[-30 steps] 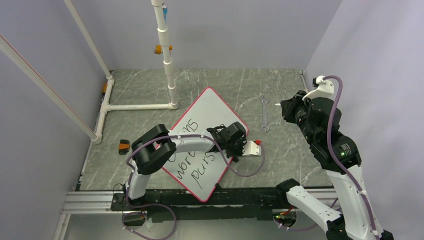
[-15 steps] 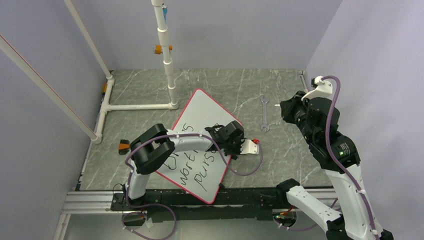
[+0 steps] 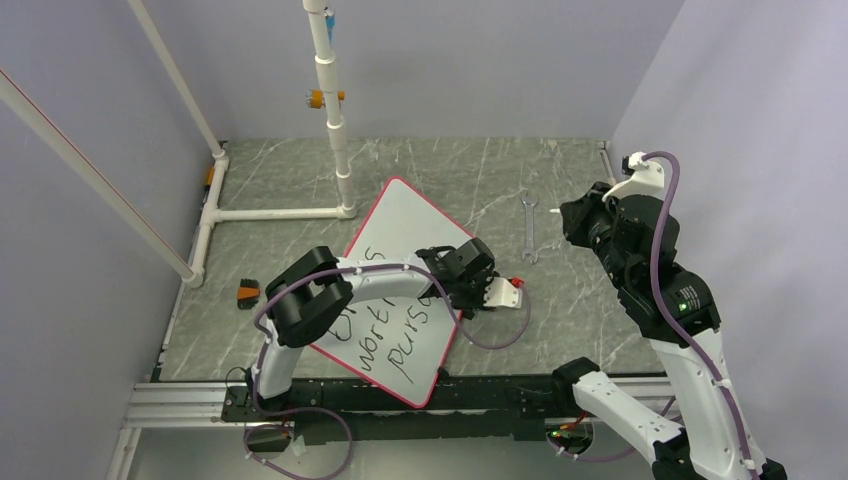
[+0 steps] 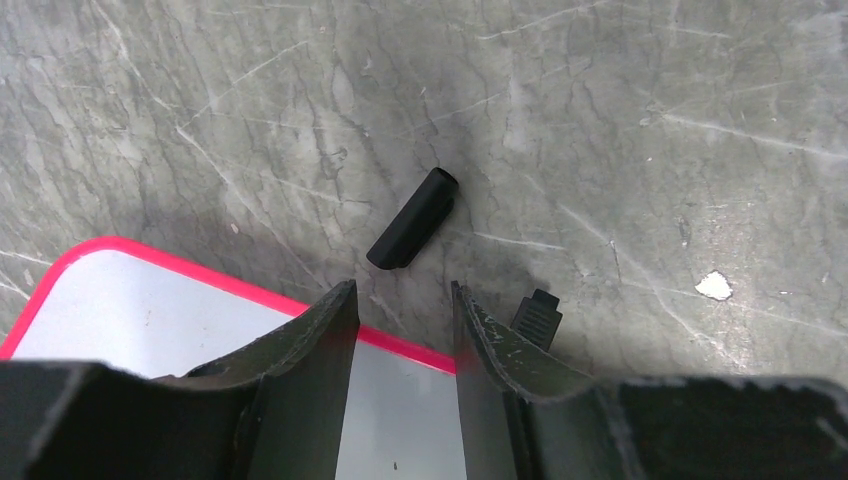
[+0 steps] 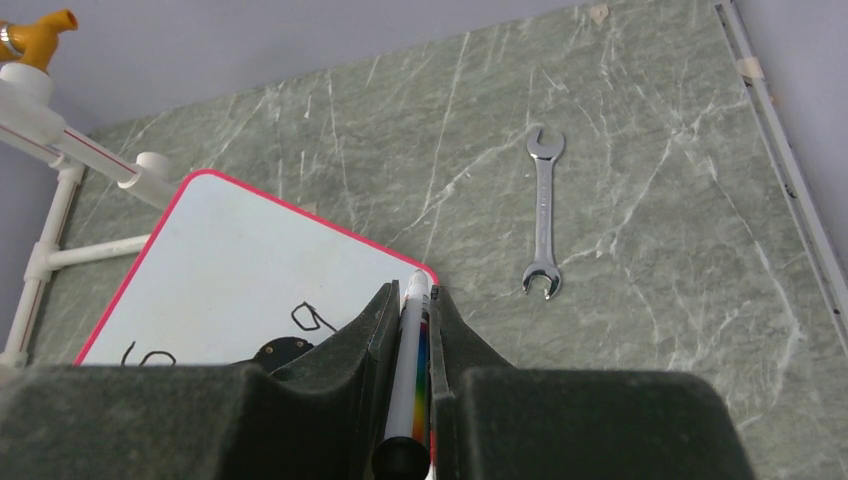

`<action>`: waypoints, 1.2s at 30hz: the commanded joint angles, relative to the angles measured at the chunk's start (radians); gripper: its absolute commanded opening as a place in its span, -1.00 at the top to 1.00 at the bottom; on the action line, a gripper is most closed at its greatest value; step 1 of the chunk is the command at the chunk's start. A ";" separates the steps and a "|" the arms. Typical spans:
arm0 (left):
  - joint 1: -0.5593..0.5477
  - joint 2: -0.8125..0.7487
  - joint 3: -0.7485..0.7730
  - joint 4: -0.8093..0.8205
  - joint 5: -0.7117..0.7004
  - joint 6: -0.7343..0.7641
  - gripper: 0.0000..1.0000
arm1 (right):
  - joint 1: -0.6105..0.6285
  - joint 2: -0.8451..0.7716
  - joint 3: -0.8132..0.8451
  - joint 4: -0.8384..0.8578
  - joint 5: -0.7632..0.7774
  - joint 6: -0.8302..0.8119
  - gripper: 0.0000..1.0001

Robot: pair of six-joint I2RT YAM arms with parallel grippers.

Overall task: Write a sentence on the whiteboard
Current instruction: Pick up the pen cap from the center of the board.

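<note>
The whiteboard (image 3: 405, 225), white with a thin red rim, lies tilted on the marble table. The black sentence (image 3: 390, 340) runs over its near half, partly hidden under my left arm. My left gripper (image 3: 503, 293) hovers at the board's right edge. In the left wrist view, that gripper (image 4: 403, 300) is open over the red rim (image 4: 180, 268) with nothing between its fingers. A short black cap (image 4: 412, 232) lies on the table just beyond. My right gripper (image 3: 565, 215) is raised to the right, shut on a white marker (image 5: 411, 360) with a rainbow stripe.
A steel wrench (image 3: 528, 228) lies right of the board. A white pipe frame (image 3: 280, 213) stands at the back left. A small orange and black object (image 3: 246, 293) sits at the left. A small ribbed black piece (image 4: 537, 318) lies by my left gripper's right finger.
The whiteboard has slid and turned a little to the left. My left gripper has opened and shifted slightly right. The right arm has stayed still.
</note>
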 commanded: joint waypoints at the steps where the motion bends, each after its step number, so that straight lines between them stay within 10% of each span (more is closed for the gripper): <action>1: -0.012 0.029 0.054 -0.041 -0.010 0.053 0.11 | -0.001 -0.007 0.032 0.011 0.012 -0.021 1.00; 21: -0.036 0.168 0.225 -0.153 0.021 0.146 0.11 | -0.001 -0.010 0.048 -0.004 0.020 -0.037 1.00; 36: -0.045 0.230 0.281 -0.260 0.110 0.163 0.90 | -0.002 -0.003 0.050 -0.009 0.019 -0.041 1.00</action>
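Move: The pen cap lies on the table about 3 cm to the right of my left hand, 1 cm back and 2 cm lower. The board's black clip is some 5 cm back of this hand and level with it sideways, also 2 cm down. At that same height, the whiteboard's middle is about 16 cm left and 2 cm ahead, and the wrench's roughly 17 cm ahead and 12 cm right. From my right hand the cap is about 12 cm left, 2 cm back and 34 cm down. I bring my left hand rightward about 3.5 cm and down about 1.5 cm onto the pen cap, part-open fingers on either side. On the way I turn the hand some 10 degrees clockwise, and as it arrives I close the fingers from nearly half open until they pinch the cap by its sides. ##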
